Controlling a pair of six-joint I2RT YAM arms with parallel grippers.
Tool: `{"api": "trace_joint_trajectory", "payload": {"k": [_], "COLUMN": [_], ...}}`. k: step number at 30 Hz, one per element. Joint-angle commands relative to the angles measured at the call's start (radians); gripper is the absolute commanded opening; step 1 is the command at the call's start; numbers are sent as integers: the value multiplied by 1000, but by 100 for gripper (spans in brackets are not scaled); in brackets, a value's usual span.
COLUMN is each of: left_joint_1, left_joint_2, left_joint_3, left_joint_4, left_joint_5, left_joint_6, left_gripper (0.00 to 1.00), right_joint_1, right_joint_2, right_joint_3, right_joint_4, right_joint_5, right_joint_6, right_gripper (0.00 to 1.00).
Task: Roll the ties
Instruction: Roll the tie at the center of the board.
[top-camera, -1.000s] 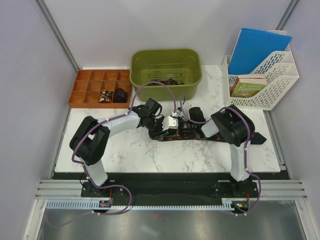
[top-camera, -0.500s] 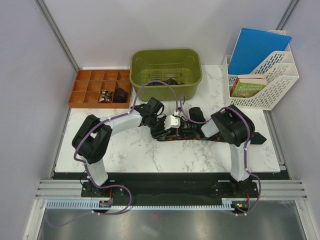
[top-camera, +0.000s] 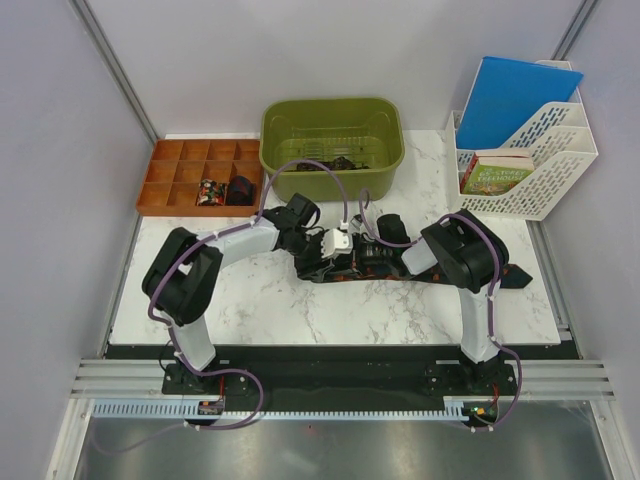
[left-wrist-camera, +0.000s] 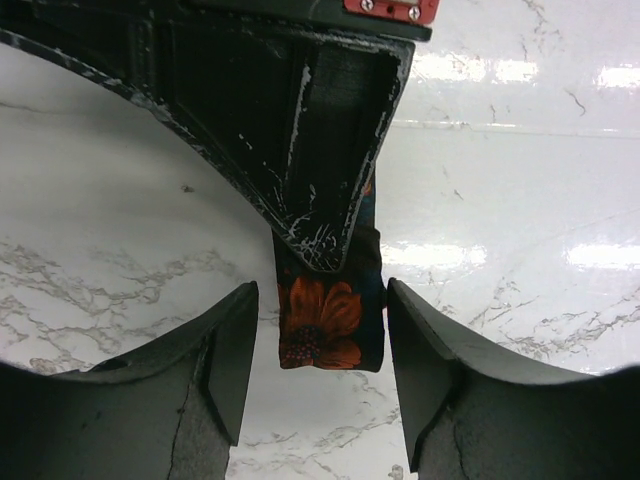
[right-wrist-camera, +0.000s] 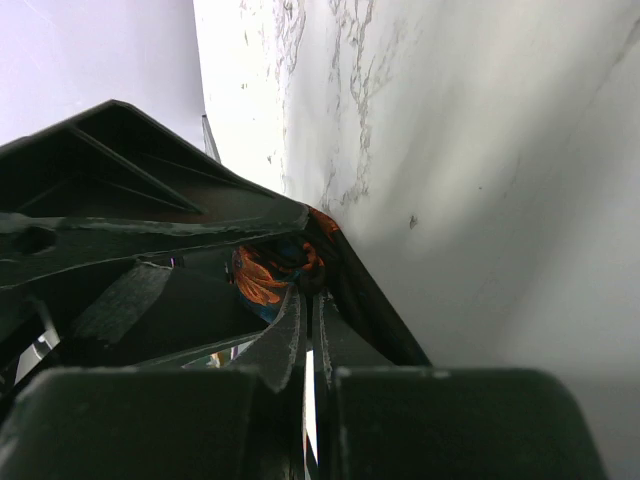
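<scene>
A black tie (top-camera: 440, 274) with orange blotches lies stretched across the marble, its pointed tip at the right. Both grippers meet at its left end. My right gripper (right-wrist-camera: 312, 290) is shut on bunched tie fabric (right-wrist-camera: 265, 275), and its scratched black fingers (left-wrist-camera: 330, 160) come down from the top of the left wrist view. A short flap of the tie (left-wrist-camera: 330, 325) with an orange flower sticks out below them. My left gripper (left-wrist-camera: 320, 375) stands open around that flap, with a gap on each side. From above, the left gripper (top-camera: 318, 262) sits just left of the right gripper (top-camera: 347, 262).
A green bin (top-camera: 282, 150) at the back holds more dark ties (top-camera: 335, 162). The orange divided tray (top-camera: 165, 175) at the back left has two small coils (top-camera: 225, 190). A white file rack (top-camera: 560, 170) with books stands at the back right.
My left gripper's jaws have spread wider and its wrist has shifted slightly left. The right gripper has stayed shut on the tie.
</scene>
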Motion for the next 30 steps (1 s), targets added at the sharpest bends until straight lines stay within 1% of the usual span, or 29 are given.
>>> {"api": "trace_joint_trajectory", "payload": {"k": [1,5,6,8,9,12,13,18,23,30], "left_joint_1": [1,12,16,18,21,25,25,9,-27,-71], "left_joint_2": [-26,-43,-43,-49,-55,-86,-92,-74,7,72], "left_joint_3": [-25,-47,-51,-50,-45,-35,-28,34,82,91], "left_joint_4": [-37,-37,-37,-37,-32,-9,-7,-4,-4,2], "left_joint_5": [5,-3,0,1,15,46,58,78,74,9], "left_joint_6": [60,52,49,43,40,20,14,-38,-75,-77], "left_gripper": [61,61,60,55,50,42,41,40,38,37], "right_joint_1": [4,0,-1,0,0,2,0,0,7,17], "right_joint_2": [62,58,60,61,60,58,57,58,62,49], "right_joint_3": [-25,-28,-28,-27,-27,-30,-31,-33,-27,-30], "right_joint_4": [-109,-111,-111,-111,-114,-111,-112,-109,-89,-61], "right_joint_5": [114,114,117,115,115,117,117,120,117,107], "right_joint_6": [-84,-87,-87,-87,-87,-92,-90,-87,-67,-46], "right_gripper": [0,0,0,0,0,0,0,0,0,1]}}
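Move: The rolled end of the tie sits between the left hand's open fingers, about 1 cm nearer the base, 1 cm to the right and 1 cm below. The green bin stands some 27 cm ahead of the left hand and about 1 cm to its right, and the brown tray some 21 cm ahead and 28 cm to its left. From the right hand's shut tips, the same rolled end is roughly 2 cm to the left, level fore and aft and in height. The left fingers close on the rolled end of the tie from both side edges, from about 60% open to under 40%, their effort rising as they nip it. To get there the hand eases roughly 1.5 cm back, down and to the left, then comes about 1 cm up and right again, tilting some 5 degrees. The right hand stays put with its shut fingers on the tie beside the roll. ##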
